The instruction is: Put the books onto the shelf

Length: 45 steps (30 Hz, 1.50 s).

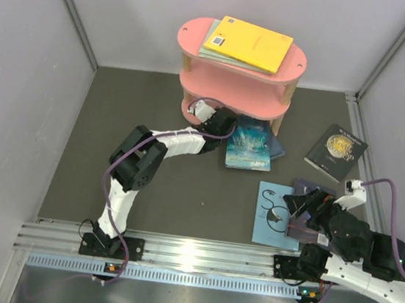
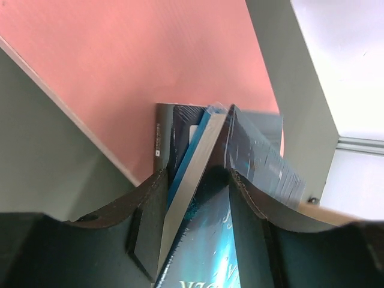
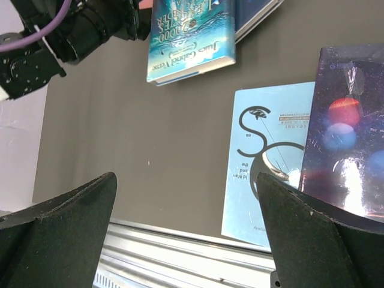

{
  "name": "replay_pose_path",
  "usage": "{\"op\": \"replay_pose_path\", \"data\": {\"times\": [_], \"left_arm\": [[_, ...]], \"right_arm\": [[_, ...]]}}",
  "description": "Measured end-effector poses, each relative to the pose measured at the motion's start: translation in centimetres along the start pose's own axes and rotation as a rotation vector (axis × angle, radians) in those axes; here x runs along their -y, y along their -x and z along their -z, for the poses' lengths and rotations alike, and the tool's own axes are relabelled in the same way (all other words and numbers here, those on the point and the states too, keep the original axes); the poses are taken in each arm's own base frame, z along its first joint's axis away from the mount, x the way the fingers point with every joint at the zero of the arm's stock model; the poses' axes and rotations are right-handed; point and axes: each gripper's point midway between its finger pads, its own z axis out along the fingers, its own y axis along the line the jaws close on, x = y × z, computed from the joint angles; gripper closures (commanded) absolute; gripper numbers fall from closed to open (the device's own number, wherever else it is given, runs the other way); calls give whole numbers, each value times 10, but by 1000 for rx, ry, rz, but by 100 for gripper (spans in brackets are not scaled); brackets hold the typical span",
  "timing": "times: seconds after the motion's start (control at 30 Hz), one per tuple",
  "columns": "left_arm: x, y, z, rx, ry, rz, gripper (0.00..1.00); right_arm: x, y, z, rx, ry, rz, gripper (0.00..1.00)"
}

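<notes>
The pink shelf [image 1: 202,37] stands at the back, with a yellow book [image 1: 249,43] lying on a pale grey-green book [image 1: 212,34] on its top board. At the shelf's foot my left gripper [image 1: 224,125] is shut on the edge of a teal book [image 1: 250,146], which lies over a navy book [image 1: 277,147]. The left wrist view shows the teal book [image 2: 207,252] wedged between the jaws of that gripper [image 2: 195,186], under a pink shelf board [image 2: 150,60]. My right gripper [image 3: 186,204] is open above the floor, beside a light blue book [image 3: 270,156] and a purple book [image 3: 348,138].
A black book with a gold emblem [image 1: 336,149] lies at the right, near the wall. An aluminium rail [image 1: 190,253] runs along the near edge. Grey walls close in the dark mat [image 1: 117,126] on three sides.
</notes>
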Motion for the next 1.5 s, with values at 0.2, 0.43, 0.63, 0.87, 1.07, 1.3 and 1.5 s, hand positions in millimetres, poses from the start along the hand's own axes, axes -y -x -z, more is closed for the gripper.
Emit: {"op": "replay_pose_path", "data": {"times": [0.2, 0.43, 0.63, 0.87, 1.07, 1.3, 1.5], "left_arm": [[9, 6, -16, -32, -22, -26, 32], [-21, 8, 4, -79, -5, -60, 5], [-24, 45, 40, -57, 5, -112, 4], [-25, 84, 94, -19, -49, -123, 5], [-78, 82, 142, -68, -24, -163, 7], [-100, 92, 190, -79, -73, -225, 7], [-157, 83, 207, -93, -60, -275, 7]], "right_arm": [[-3, 0, -3, 3, -9, 15, 0], [-12, -2, -10, 2, -13, 36, 0], [-22, -12, -25, -9, -29, 91, 0], [-31, -26, -62, -66, -113, 215, 72], [2, -43, -127, -240, -213, 116, 100], [-7, -91, -155, -450, -115, 109, 100], [-6, -108, -176, -504, -104, 110, 100]]}}
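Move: The left fingers hold the left edge of the teal Verne book at the shelf's lower opening, its middle about 8 cm back, 6 to the right and 4 below. From the right hand that book lies some 27 cm ahead, 16 left and 19 lower; the swan book is 4 ahead, 3 left, and the purple book 6 ahead, 8 right, both about 21 below. Left hand releases the Verne book, retreating back-left about 27 cm; right sinks forward-left towards that book, fingers shutting. ##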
